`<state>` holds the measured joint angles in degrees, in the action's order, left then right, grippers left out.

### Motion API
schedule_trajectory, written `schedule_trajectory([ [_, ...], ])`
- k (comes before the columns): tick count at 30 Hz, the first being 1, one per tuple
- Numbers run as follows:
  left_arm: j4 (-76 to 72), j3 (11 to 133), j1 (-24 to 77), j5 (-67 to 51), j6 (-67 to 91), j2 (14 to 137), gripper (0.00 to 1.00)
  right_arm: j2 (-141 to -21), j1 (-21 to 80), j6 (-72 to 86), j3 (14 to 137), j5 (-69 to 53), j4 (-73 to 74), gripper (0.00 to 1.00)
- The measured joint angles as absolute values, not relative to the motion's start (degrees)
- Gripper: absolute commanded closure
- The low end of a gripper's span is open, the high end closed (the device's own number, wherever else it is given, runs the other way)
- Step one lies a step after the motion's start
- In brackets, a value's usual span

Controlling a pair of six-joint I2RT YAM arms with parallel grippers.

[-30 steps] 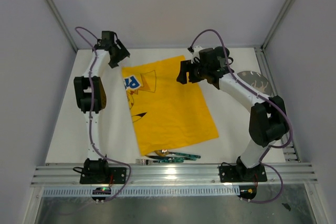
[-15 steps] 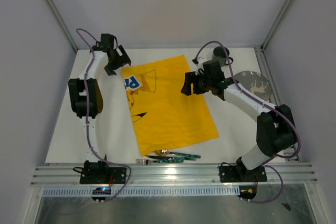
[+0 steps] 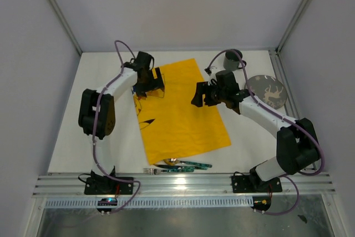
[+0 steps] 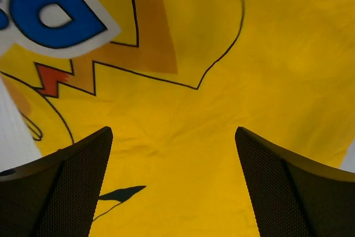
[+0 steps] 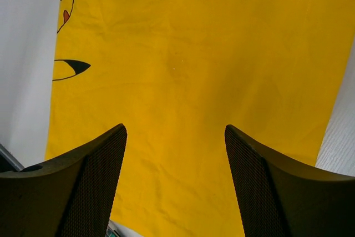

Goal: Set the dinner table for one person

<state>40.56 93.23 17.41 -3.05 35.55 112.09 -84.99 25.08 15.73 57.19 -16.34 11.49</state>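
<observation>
The dinner table is a white tabletop with a yellow cartoon-printed cloth spread flat across its middle. My left gripper hovers over the cloth's far left part, beside the blue lettering. In the left wrist view the left gripper is open, with only yellow cloth between the fingers. My right gripper hangs over the cloth's far right edge. It is open too, above bare cloth.
A dark grey plate with a pale animal print lies at the right. A dark cup stands behind it at the far edge. A fork, a spoon and a teal-handled knife lie together below the cloth's near edge.
My left arm has swung from the far left corner to over the cloth, and its jaws have opened wide. The right gripper has drawn back slightly, uncovering the cup.
</observation>
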Motion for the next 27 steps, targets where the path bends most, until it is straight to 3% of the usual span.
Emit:
schedule_trajectory([
  [6, 41.2, 89.4, 20.5, -3.0, 36.2, 119.0, 0.06, -84.7, 25.2, 15.8, 57.1, -16.2, 11.6, 0.24],
  [27, 37.9, 87.9, 20.3, 1.3, 40.5, 118.8, 0.07, -82.0, 25.2, 15.8, 56.4, -15.9, 11.6, 0.24],
])
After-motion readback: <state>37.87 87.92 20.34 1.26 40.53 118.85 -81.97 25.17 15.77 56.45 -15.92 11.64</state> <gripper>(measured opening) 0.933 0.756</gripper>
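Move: The middle of the spread yellow cloth lies about 8 cm back and 10 cm to the right of the left hand, some 9 cm below; the hand is already over its far left part. The cutlery lies roughly 29 cm back and 10 cm right, the mug about 12 cm ahead and 34 cm right. From the right hand, the cloth's middle is some 10 cm left, 2 cm back and 12 cm below. Left hand drops about 8 cm, easing back slightly, fingers still open, and seems to press on the cloth. ##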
